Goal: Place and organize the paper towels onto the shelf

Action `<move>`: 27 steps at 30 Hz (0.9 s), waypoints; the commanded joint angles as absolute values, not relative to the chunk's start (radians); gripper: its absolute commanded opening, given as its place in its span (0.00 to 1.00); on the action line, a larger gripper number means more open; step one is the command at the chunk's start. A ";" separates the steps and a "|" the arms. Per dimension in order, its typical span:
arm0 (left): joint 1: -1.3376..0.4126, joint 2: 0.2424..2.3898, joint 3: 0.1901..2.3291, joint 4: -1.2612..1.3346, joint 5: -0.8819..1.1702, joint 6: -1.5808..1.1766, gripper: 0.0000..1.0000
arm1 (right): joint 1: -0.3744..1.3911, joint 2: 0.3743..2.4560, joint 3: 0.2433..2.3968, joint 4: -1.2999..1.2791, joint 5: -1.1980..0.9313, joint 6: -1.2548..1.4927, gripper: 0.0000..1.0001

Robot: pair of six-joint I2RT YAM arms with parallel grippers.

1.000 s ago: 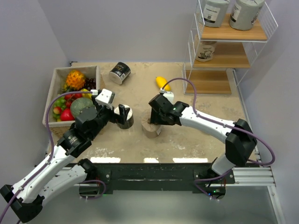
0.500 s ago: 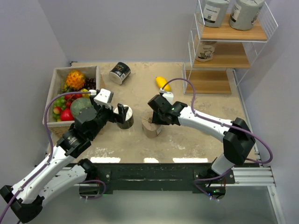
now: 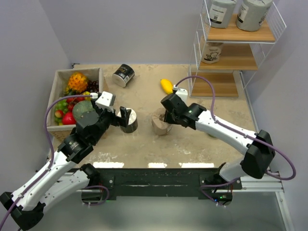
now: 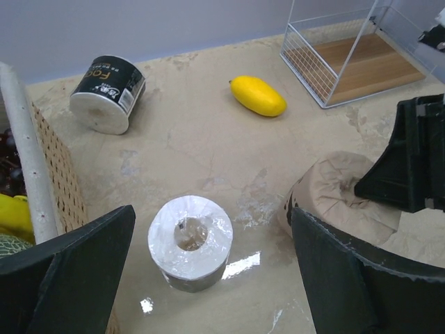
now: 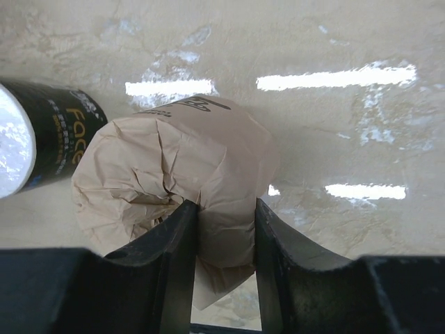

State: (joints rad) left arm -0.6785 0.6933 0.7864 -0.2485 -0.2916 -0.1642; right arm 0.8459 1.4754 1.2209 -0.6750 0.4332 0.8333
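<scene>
My right gripper is shut on the wall of a tan paper towel roll, one finger in its gathered top and the other outside. My left gripper hangs wide open above an upright black roll, not touching it. A second black roll lies on its side at the back. The shelf stands at the back right, with two grey rolls on its top board and one pale roll on the middle board.
A yellow fruit lies on the table between the rolls and the shelf. A low box of fruit stands at the left, close beside my left arm. The shelf's bottom board is bare.
My right gripper has closed on the tan roll and shifted it a little right and toward the back. The left arm has stayed still and open.
</scene>
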 commanded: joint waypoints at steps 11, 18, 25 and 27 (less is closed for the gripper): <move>-0.676 0.702 0.768 -0.189 -0.319 -0.155 1.00 | 0.485 1.198 1.207 -0.686 0.442 0.680 0.30; -0.676 0.698 0.770 -0.201 -0.321 -0.156 1.00 | 0.298 1.180 1.279 -0.709 0.410 0.614 0.30; -0.678 0.680 0.765 -0.198 -0.325 -0.156 1.00 | 0.014 1.200 1.402 -0.718 0.310 0.561 0.30; -0.676 0.678 0.765 -0.198 -0.325 -0.156 1.00 | -0.055 1.209 1.437 -0.722 0.284 0.563 0.30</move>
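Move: Hanging from the right hand's fingers is a brown paper towel roll, bound for the free right half of the middle shelf board, about 23 cm ahead, 26 cm right and 8 cm higher. The brown roll already there stands level ahead with that spot, some 10 cm left of it. The lime lies 24 cm to the hand's right, 2 cm back and well below. From the left hand that free spot is some 23 cm ahead, 44 cm right and slightly lower. Swinging out to its right, the right hand carries the paper towel roll about 27 cm towards the shelf, rising some 11 cm and easing a little forward. It turns clockwise by roughly 30 degrees, and its fingers tip up a bit from their downward slant while they keep their pinch on the roll's paper edge. ##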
